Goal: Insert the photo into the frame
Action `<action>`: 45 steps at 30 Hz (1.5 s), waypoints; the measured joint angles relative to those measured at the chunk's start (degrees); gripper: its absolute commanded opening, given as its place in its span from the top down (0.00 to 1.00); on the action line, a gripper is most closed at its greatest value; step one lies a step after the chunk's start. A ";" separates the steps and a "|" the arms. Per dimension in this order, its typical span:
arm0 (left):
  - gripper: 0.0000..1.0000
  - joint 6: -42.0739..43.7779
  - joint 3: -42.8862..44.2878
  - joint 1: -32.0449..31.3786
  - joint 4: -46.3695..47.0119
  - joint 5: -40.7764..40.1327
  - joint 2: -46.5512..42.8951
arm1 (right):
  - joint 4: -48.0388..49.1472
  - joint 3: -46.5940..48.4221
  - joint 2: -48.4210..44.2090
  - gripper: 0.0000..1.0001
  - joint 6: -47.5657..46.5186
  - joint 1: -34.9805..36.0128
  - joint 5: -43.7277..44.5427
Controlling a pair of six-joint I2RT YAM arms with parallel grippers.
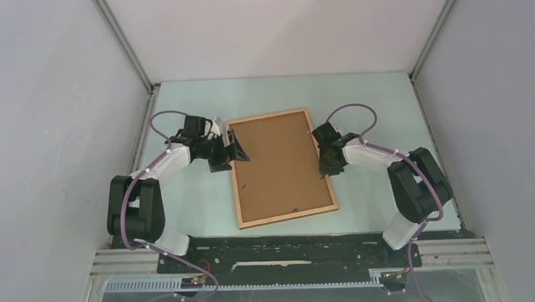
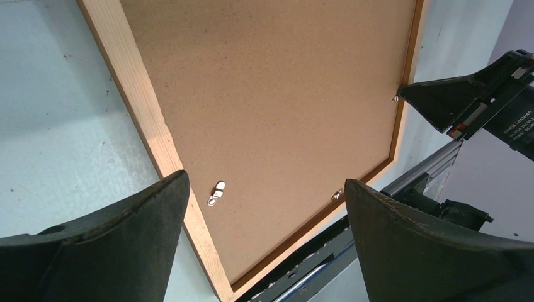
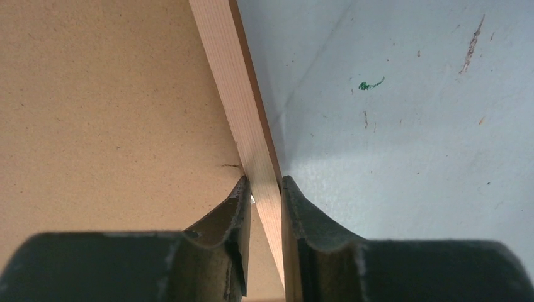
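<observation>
The frame [image 1: 289, 217] lies flat on the table in the middle of the top view, back side up, with the plain brown backing board [image 1: 279, 165] inside it. The photo is hidden or out of view. My left gripper [image 1: 232, 151] is open and empty at the frame's left rail; in its wrist view the gripper [image 2: 264, 179] hangs over the board [image 2: 277, 82] and the rail [image 2: 148, 119]. My right gripper [image 1: 324, 161] is shut on the frame's right rail, and the right wrist view shows the gripper [image 3: 264, 185] pinching that rail [image 3: 236, 82].
A small metal turn clip [image 2: 216, 192] sits on the board near the left rail. The pale table [image 1: 377, 107] is boxed in by grey walls at left, right and back. A black and aluminium base rail [image 1: 289, 258] runs along the near edge.
</observation>
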 measured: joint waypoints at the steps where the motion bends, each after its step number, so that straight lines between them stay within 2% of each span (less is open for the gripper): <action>1: 0.00 0.00 0.00 0.09 -0.02 -0.04 -0.02 | 0.00 0.00 -0.04 0.58 -0.02 -0.07 -0.17; 4: 0.00 0.00 -0.44 0.46 -0.04 -0.96 -0.66 | 0.33 0.00 -0.07 0.42 0.68 -0.90 -1.88; 7: 0.00 -0.44 -2.34 0.79 0.15 -3.37 -3.37 | 1.70 0.00 -0.02 0.37 0.92 -1.88 -3.93; 13: 0.00 -5.99 -13.22 0.11 4.02 -7.02 -12.15 | 4.22 2.23 3.50 0.37 0.66 -3.89 -7.69; 21: 0.00 -10.86 -20.59 -6.93 7.39 -8.72 -12.90 | 3.96 11.43 10.95 0.38 -0.24 -3.87 -10.40; 28: 0.00 -13.07 -21.29 -16.44 7.04 -12.72 -14.43 | 4.24 27.08 22.32 0.37 -4.02 -4.00 -9.62; 34: 0.00 -16.09 -21.18 -25.73 9.01 -10.69 -12.55 | 3.98 39.26 29.94 0.34 -5.92 -4.09 -12.04; 39: 0.00 -17.14 -21.14 -32.24 13.20 -7.21 -11.28 | -1.53 46.51 31.21 0.31 -5.88 -4.76 -15.04; 45: 0.00 -15.98 -20.57 -33.03 14.95 -5.01 -13.99 | -9.49 47.93 26.34 0.29 -5.92 -6.08 -12.04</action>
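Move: The frame's left rail runs under my open left hand, its middle about 3 cm left, 2 cm back and 8 cm below. A silver clip lies some 6 cm back of that hand, neither left nor right, and the near left corner about 21 cm back and 1 cm left, both also 8 cm below. My right hand already pinches the right rail, whose middle is roughly 6 cm ahead and level sideways; the far right corner is about 24 cm ahead and 5 cm left. My right fingers open and let go of the right rail, and the hand sweeps low forward and left, nearly 20 cm, before lifting about 7 cm clear of the frame. Meanwhile my wide-open left hand sinks about 5 cm, going back and then also right, 16 cm back and 11 cm right in all, turning some 20 degrees clockwise and rising again at the end above the swung left rail. ##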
